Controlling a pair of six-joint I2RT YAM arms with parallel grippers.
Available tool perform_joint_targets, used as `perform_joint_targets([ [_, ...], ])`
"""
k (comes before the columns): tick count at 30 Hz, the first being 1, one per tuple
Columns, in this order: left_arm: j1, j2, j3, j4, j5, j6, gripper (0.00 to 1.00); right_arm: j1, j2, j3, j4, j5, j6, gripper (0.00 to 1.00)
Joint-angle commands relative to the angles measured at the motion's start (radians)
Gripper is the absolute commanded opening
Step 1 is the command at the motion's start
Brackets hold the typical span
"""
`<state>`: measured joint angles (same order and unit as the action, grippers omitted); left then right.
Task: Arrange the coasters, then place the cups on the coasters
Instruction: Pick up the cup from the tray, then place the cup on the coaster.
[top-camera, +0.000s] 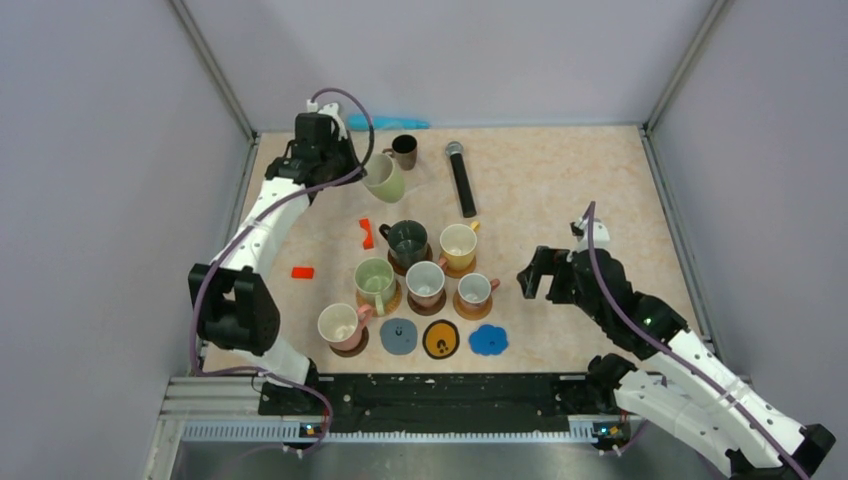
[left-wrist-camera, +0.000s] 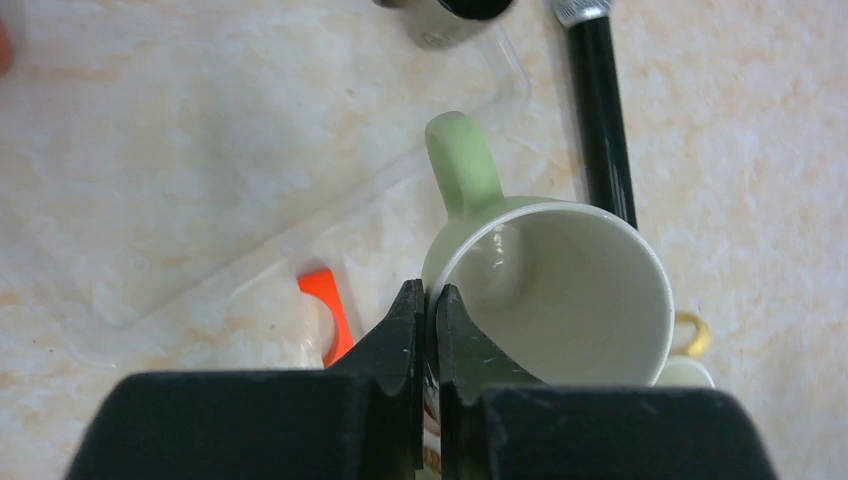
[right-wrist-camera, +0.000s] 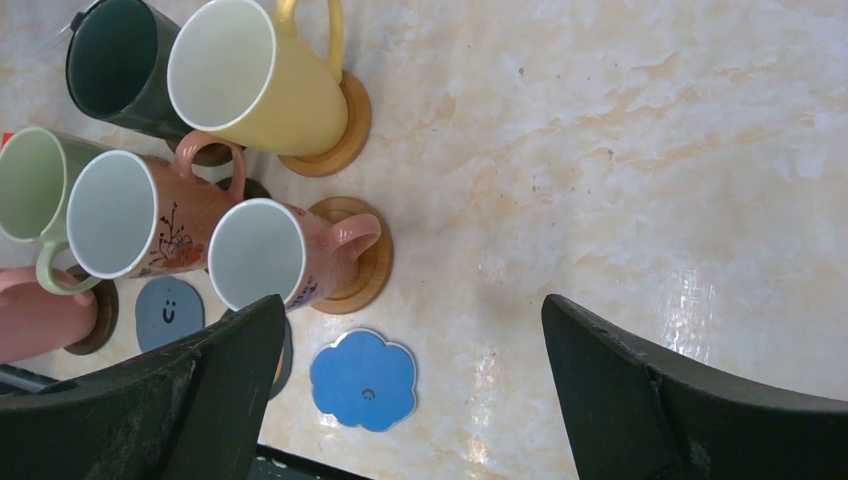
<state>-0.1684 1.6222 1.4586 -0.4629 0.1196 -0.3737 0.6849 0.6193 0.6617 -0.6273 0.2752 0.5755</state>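
My left gripper (top-camera: 362, 165) (left-wrist-camera: 428, 296) is shut on the rim of a pale green cup (top-camera: 384, 178) (left-wrist-camera: 560, 300), held tilted above the back left of the table. Several cups stand on brown coasters mid-table: dark green (top-camera: 408, 240), yellow (top-camera: 459, 245), pale green (top-camera: 375, 280) and three pink ones (top-camera: 426, 282). In front lie three bare coasters: grey-blue (top-camera: 398, 335), black-and-yellow (top-camera: 440, 340), blue scalloped (top-camera: 488, 340) (right-wrist-camera: 362, 380). A brown cup (top-camera: 405, 150) stands at the back. My right gripper (top-camera: 540, 272) (right-wrist-camera: 410, 305) hangs open to the right of the cluster, holding nothing.
A black microphone (top-camera: 461, 178) lies at the back, right of the held cup. Two red-orange pieces (top-camera: 366, 232) (top-camera: 302, 272) lie left of the cups. A light blue object (top-camera: 388, 123) rests against the back wall. A clear plastic sheet (left-wrist-camera: 300, 250) lies under the left gripper.
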Motion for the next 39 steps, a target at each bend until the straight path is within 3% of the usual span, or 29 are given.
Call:
perform_joint_targets([
  [1, -0.052, -0.161, 0.002, -0.021, 0.091, 0.089, 0.00, -0.001, -0.023, 0.029, 0.015, -0.003, -0.016, 0.99],
  [20, -0.403, -0.479, -0.194, -0.132, 0.193, 0.342, 0.00, -0.001, -0.048, 0.020, 0.024, -0.009, 0.026, 0.99],
  [32, -0.624, -0.519, -0.244, -0.133, 0.189, 0.432, 0.00, 0.000, -0.043, 0.146, -0.008, -0.007, 0.053, 0.98],
  [39, -0.770, -0.453, -0.193, -0.139, 0.131, 0.451, 0.00, -0.001, -0.026, 0.228, -0.031, 0.008, 0.055, 0.97],
])
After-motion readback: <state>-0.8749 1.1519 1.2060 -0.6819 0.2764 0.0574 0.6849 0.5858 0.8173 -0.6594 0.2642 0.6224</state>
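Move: The left hand already holds the green cup. The orange coaster lies about 33 cm back and 19 cm right of this hand, some 21 cm below. The grey coaster is about 11 cm left of the orange coaster and the blue flower coaster 11 cm right of it, both level with it; the middle pink mug stands 10 cm farther out and 3 cm left. From the right hand the orange coaster is 8 cm back, 20 cm left, 16 cm below. Left hand swings the still-pinched cup about 30 cm back-right, turning clockwise, towards the orange coaster; right hand rises. ##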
